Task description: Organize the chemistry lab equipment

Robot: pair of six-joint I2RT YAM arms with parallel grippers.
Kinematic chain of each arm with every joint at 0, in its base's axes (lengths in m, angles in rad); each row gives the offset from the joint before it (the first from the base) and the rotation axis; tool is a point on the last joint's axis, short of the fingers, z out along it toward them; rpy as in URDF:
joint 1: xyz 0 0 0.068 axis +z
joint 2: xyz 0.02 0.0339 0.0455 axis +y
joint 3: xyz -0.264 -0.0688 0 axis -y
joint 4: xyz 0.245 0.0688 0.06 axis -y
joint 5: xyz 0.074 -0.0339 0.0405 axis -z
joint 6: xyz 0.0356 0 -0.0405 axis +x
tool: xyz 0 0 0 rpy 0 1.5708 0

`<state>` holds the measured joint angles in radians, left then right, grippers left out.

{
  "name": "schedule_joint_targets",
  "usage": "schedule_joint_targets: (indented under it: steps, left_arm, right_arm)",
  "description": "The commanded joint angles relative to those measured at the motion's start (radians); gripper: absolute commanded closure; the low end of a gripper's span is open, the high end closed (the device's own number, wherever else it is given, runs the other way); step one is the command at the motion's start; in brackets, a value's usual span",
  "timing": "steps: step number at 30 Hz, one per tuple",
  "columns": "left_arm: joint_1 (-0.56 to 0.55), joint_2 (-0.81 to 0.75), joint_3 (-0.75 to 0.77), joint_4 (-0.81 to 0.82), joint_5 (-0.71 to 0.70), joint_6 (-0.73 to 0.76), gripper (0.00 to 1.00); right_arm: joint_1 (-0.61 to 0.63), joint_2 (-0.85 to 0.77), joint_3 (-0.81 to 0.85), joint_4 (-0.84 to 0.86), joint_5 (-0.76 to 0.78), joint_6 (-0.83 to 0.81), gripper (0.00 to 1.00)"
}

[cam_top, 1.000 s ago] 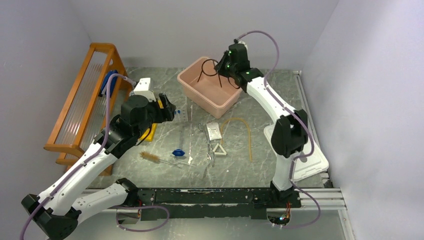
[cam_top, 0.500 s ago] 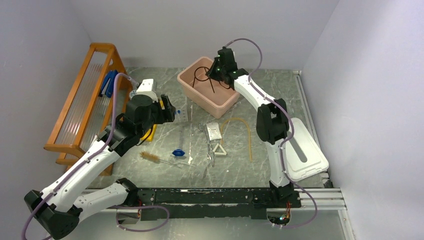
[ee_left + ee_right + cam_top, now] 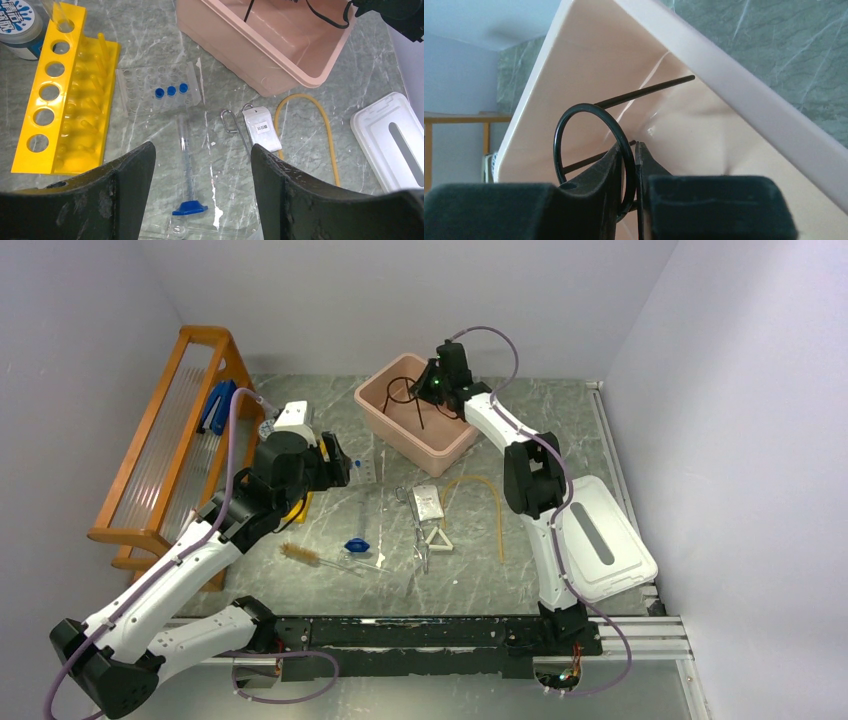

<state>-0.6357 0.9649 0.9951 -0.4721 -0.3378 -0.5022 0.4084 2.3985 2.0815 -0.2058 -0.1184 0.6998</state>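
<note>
My right gripper point(image 3: 437, 381) hangs over the pink tub point(image 3: 398, 436), shut on the ring of the black wire tripod point(image 3: 560, 124); the tripod's legs reach down inside the tub. My left gripper point(image 3: 201, 151) stands open above the table with nothing between its fingers. Below it lies a clear graduated tube point(image 3: 186, 155) with a blue foot. The yellow tube rack point(image 3: 55, 100) is at its left, next to a clear rack holding three blue-capped tubes point(image 3: 171, 91). Tan rubber tubing point(image 3: 496, 506), metal tongs point(image 3: 419, 532), the white triangle point(image 3: 437, 540) and the wire brush point(image 3: 300, 554) lie mid-table.
A wooden rack point(image 3: 165, 445) stands along the left wall. The white lid point(image 3: 600, 545) lies at the right, near the right arm's base. A small white packet point(image 3: 262, 131) rests beside the tongs. A blue-labelled jar point(image 3: 20, 22) sits behind the yellow rack.
My right gripper has carried the tripod leftward and lower over the tub, the arm folding in. The left arm has barely shifted and stays open.
</note>
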Motion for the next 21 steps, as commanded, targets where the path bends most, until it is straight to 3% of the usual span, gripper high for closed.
schedule_joint_targets:
  steps: [1,15,21]
  left_arm:
    - [0.007,-0.010,-0.009,-0.015,-0.011,-0.018,0.27]
    - [0.008,-0.012,-0.001,-0.026,-0.012,-0.015,0.26]
    - [0.008,-0.020,-0.006,-0.028,-0.011,-0.010,0.26]
  right_arm:
    - [-0.008,0.031,0.017,0.030,-0.020,0.012,0.81]
    - [-0.008,-0.097,-0.017,0.036,0.027,-0.054,0.35]
    - [-0.001,-0.210,-0.116,0.017,0.107,-0.150,0.30]
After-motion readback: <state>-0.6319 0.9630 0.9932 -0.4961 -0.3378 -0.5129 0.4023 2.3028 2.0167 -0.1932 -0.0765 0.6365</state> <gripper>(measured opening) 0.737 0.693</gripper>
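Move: Just right of the black ring stand, the nearly shut right fingers still hold its ring inside the pink bin; the stand's middle lies about 3 cm left, 3 cm back and 6 cm below. The bin's middle is some 5 cm back, 2 cm right and 8 cm lower. The clear tube rack lies about 22 cm back and 17 cm left, 12 cm below. From the left hand the stand is roughly 27 cm ahead, 18 cm right and 19 cm lower. Letting go of the black ring stand, the right hand stays almost in place over the pink bin while its fingers spread from nearly shut to about two-thirds open. With the ring free between the pads, it then lifts off some 3 cm, drawing 1.5 cm to the right, away from the stand. ##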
